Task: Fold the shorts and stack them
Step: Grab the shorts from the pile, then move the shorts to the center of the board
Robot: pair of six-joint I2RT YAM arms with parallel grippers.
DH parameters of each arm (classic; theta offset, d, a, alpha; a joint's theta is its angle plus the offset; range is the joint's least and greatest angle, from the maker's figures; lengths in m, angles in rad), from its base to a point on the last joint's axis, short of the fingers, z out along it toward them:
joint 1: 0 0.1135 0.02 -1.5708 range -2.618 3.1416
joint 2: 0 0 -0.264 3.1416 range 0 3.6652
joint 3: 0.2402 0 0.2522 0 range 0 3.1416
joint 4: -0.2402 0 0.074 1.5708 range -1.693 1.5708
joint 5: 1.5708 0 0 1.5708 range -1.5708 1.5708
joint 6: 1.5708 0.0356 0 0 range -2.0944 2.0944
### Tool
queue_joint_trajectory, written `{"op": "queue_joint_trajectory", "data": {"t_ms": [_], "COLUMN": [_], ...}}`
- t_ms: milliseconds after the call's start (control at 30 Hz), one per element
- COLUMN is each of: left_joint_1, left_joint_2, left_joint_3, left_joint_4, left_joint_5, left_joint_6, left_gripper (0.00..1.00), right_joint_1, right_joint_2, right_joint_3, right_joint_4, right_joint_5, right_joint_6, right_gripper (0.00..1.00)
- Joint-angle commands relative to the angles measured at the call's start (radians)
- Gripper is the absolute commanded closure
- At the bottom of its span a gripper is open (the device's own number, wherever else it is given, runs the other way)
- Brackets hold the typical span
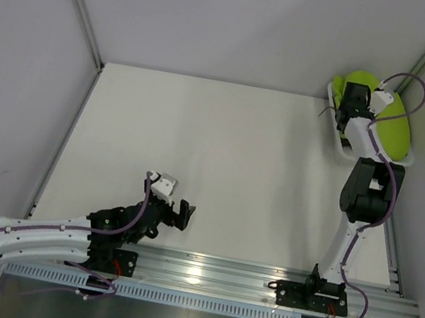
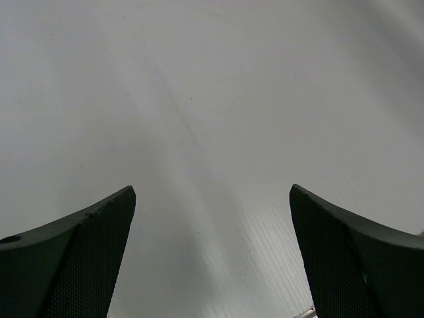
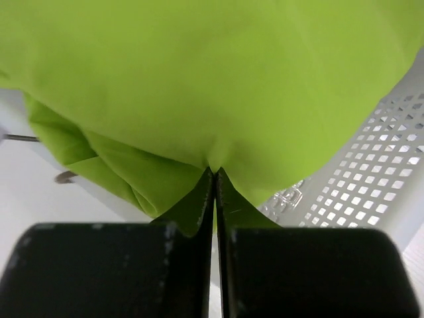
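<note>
A pair of bright lime green shorts (image 1: 395,128) lies bunched in a white mesh basket (image 1: 343,151) at the table's far right corner. My right gripper (image 1: 344,106) reaches into the basket. In the right wrist view it (image 3: 214,171) is shut on a pinched fold of the green shorts (image 3: 212,79), with cloth bulging above the fingertips. My left gripper (image 1: 185,213) hovers low near the front left of the table. It (image 2: 212,192) is open, with its fingers (image 2: 93,252) wide apart and only bare table between them.
The basket's perforated wall (image 3: 384,172) stands right of the pinched cloth. White enclosure walls surround the table (image 1: 220,160). A metal rail (image 1: 218,270) with both arm bases runs along the near edge.
</note>
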Motion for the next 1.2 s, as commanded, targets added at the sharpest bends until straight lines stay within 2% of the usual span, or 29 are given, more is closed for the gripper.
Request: {"op": "queue_joint_trajectory", "data": {"t_ms": [0,67,167,367,467,533,633,733,833,867,900,933,1000,1067,1100,1167], "left_joint_1": [0.006,0.006,0.006,0.006,0.006,0.006,0.006,0.006,0.006,0.006,0.006,0.006,0.006,0.006,0.006,0.006], "left_joint_2": [0.008,0.008,0.008,0.006,-0.004,-0.015,-0.05,-0.108,-0.181,-0.2,-0.233,-0.25,-0.274,-0.296,-0.299,-0.296], "left_joint_3": [0.031,0.032,0.032,0.036,0.039,0.04,0.037,0.028,0.01,0.002,-0.004,-0.007,-0.014,-0.017,-0.017,-0.018], "left_joint_4": [0.045,0.049,0.055,0.045,0.034,0.022,0.003,-0.023,-0.037,-0.04,-0.046,-0.052,-0.081,-0.087,-0.092,-0.092], "left_joint_5": [0.007,0.007,0.01,0.013,0.007,-0.005,-0.028,-0.057,-0.068,-0.074,-0.079,-0.082,-0.096,-0.105,-0.11,-0.111], "left_joint_6": [0.02,0.023,0.028,0.019,0.012,0.008,0.0,-0.011,-0.012,-0.012,-0.012,-0.012,-0.015,-0.018,-0.021,-0.023], "left_gripper": [0.01,0.01,0.01,0.01,0.01,0.01,0.01,0.01,0.01,0.01,0.01,0.01,0.01,0.01,0.01,0.01], "right_joint_1": [0.019,0.02,0.094,0.258,0.33,0.335,0.336,0.329,0.243,0.225,0.208,0.208,0.217,0.218,0.22,0.247], "right_joint_2": [-0.193,-0.239,-0.351,-0.628,-0.698,-0.751,-0.813,-0.807,-0.727,-0.704,-0.684,-0.635,-0.604,-0.624,-0.642,-0.702], "right_joint_3": [0.061,0.101,0.187,0.17,0.173,0.165,0.133,0.112,0.072,0.02,-0.002,-0.019,-0.092,-0.211,-0.344,-0.448], "right_joint_4": [0.042,0.019,-0.005,0.108,0.096,0.082,0.073,0.023,-0.022,-0.054,-0.083,-0.17,-0.237,-0.174,-0.135,-0.056], "right_joint_5": [-0.019,-0.071,-0.156,-0.432,-0.594,-0.72,-0.794,-0.724,-0.768,-0.801,-0.8,-0.783,-0.666,-0.647,-0.659,-0.647], "right_joint_6": [-0.041,-0.04,-0.066,-0.145,-0.159,-0.104,-0.064,-0.075,-0.017,0.008,0.02,0.025,0.034,0.032,0.029,0.02], "right_gripper": [1.0,1.0,1.0,1.0,1.0,1.0,1.0,1.0,1.0,0.92,0.72,0.32,0.25,0.23,0.23,0.22]}}
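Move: The shorts, already pinched by their near-left part in the right hand, have their middle about 4 cm ahead and 7 cm right of it, just below; the basket under them is centred 2 cm ahead, 7 cm right and 8 cm down. The clear table they go to lies some 33 cm back, 34 cm left and 15 cm below. From the left hand that spot is roughly 3 cm ahead, 22 cm right and 11 cm down. The shorts are whipped out of the basket by the right hand, up about 45 cm while swinging back and left, its fingers tipping upward and turning counter-clockwise. It then reverses forward and drops steeply some 35 cm, the fingertips tipping down again as the fingers open and let the cloth go. The left hand, still open, rises about 5 cm and eases left. ##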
